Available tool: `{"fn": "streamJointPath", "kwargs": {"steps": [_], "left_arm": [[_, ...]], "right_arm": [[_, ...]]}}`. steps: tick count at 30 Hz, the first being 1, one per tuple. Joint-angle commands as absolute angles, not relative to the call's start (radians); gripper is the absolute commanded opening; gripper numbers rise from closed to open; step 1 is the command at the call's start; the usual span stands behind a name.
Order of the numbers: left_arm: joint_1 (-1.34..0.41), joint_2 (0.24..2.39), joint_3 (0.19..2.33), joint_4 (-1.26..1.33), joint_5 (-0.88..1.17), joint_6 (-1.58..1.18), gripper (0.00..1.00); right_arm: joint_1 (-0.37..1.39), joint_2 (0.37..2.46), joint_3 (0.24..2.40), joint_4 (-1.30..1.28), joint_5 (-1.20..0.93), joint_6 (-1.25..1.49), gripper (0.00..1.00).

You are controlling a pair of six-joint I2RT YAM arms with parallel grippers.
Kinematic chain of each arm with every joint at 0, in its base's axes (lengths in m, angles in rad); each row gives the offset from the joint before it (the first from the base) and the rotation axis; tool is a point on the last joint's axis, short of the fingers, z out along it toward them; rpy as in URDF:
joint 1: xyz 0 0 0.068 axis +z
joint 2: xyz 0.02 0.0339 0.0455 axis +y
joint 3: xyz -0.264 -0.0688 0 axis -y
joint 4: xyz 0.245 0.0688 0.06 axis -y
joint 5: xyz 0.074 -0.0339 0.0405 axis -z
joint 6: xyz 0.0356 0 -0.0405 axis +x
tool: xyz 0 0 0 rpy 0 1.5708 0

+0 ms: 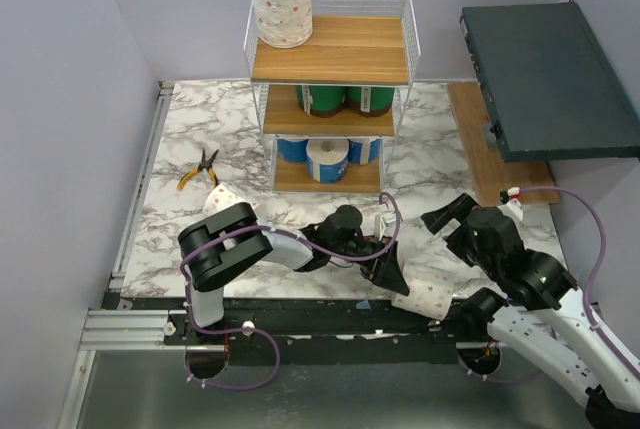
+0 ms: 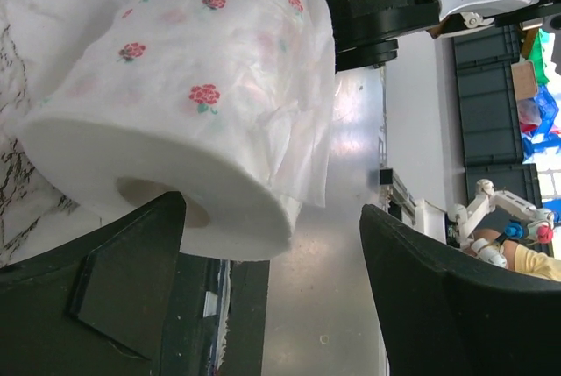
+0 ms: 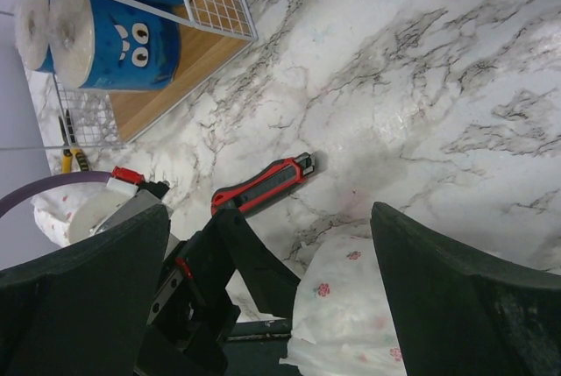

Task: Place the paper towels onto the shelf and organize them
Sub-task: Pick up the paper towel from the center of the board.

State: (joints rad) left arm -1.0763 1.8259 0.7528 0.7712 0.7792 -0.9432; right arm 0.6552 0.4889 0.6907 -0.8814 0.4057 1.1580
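Note:
A white paper towel roll with red-pink dots [image 1: 426,297] [image 2: 175,104] lies on its side at the table's near edge. My left gripper [image 1: 392,271] [image 2: 272,204] is open around it: one finger [image 2: 131,288] sits against the roll's hollow end, the other finger [image 2: 456,297] stands clear of it. My right gripper [image 1: 447,214] [image 3: 270,209] hangs open and empty above the same roll [image 3: 351,323]. A second dotted roll [image 1: 225,196] lies at the left. The shelf [image 1: 330,49] carries a white roll [image 1: 280,4] on top, green rolls [image 1: 345,99] in the middle, and blue rolls [image 3: 114,43] below.
A red-and-black utility knife [image 3: 263,185] lies on the marble between the shelf and the near roll. Yellow-handled pliers [image 1: 200,169] lie left of the shelf. A dark grey-green slab [image 1: 550,79] stands at the back right over a wooden board [image 1: 495,154].

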Motion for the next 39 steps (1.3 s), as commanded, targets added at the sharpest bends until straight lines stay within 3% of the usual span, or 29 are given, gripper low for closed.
{"fn": "streamJointPath", "kwargs": {"steps": [1, 10, 21, 29, 39], "left_arm": [[-1.086, 1.850, 0.779, 0.834, 0.799, -0.940, 0.81], [-1.089, 1.862, 0.793, 0.837, 0.807, -0.925, 0.46], [-1.076, 1.826, 0.728, 0.924, 0.800, -0.937, 0.13], [-0.999, 1.536, 0.541, 0.844, 0.692, -0.872, 0.05], [-0.996, 1.101, 0.683, 0.074, 0.403, -0.547, 0.04]], "right_arm": [[0.661, 0.481, 0.672, -0.859, 0.427, 1.151, 1.00], [0.660, 0.482, 0.657, -0.840, 0.421, 1.155, 1.00], [0.661, 0.484, 0.663, -0.831, 0.419, 1.149, 1.00], [0.661, 0.483, 0.691, -0.794, 0.408, 1.091, 1.00], [0.661, 0.509, 0.783, -0.752, 0.435, 0.978, 1.00]]}}
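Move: The paper towel lies on its side with its near end at the left hand's open fingers; its middle is about 5 cm to the right, 2 cm back and roughly 1 cm lower. The red utility knife lies some 9 cm ahead and 9 cm left, about 6 cm down. From the right hand, the paper towel is about 14 cm back, 3 cm left and 8 cm below. The left fingers close, pinching the paper towel's end wall, then carry it about 7 cm left and up. ##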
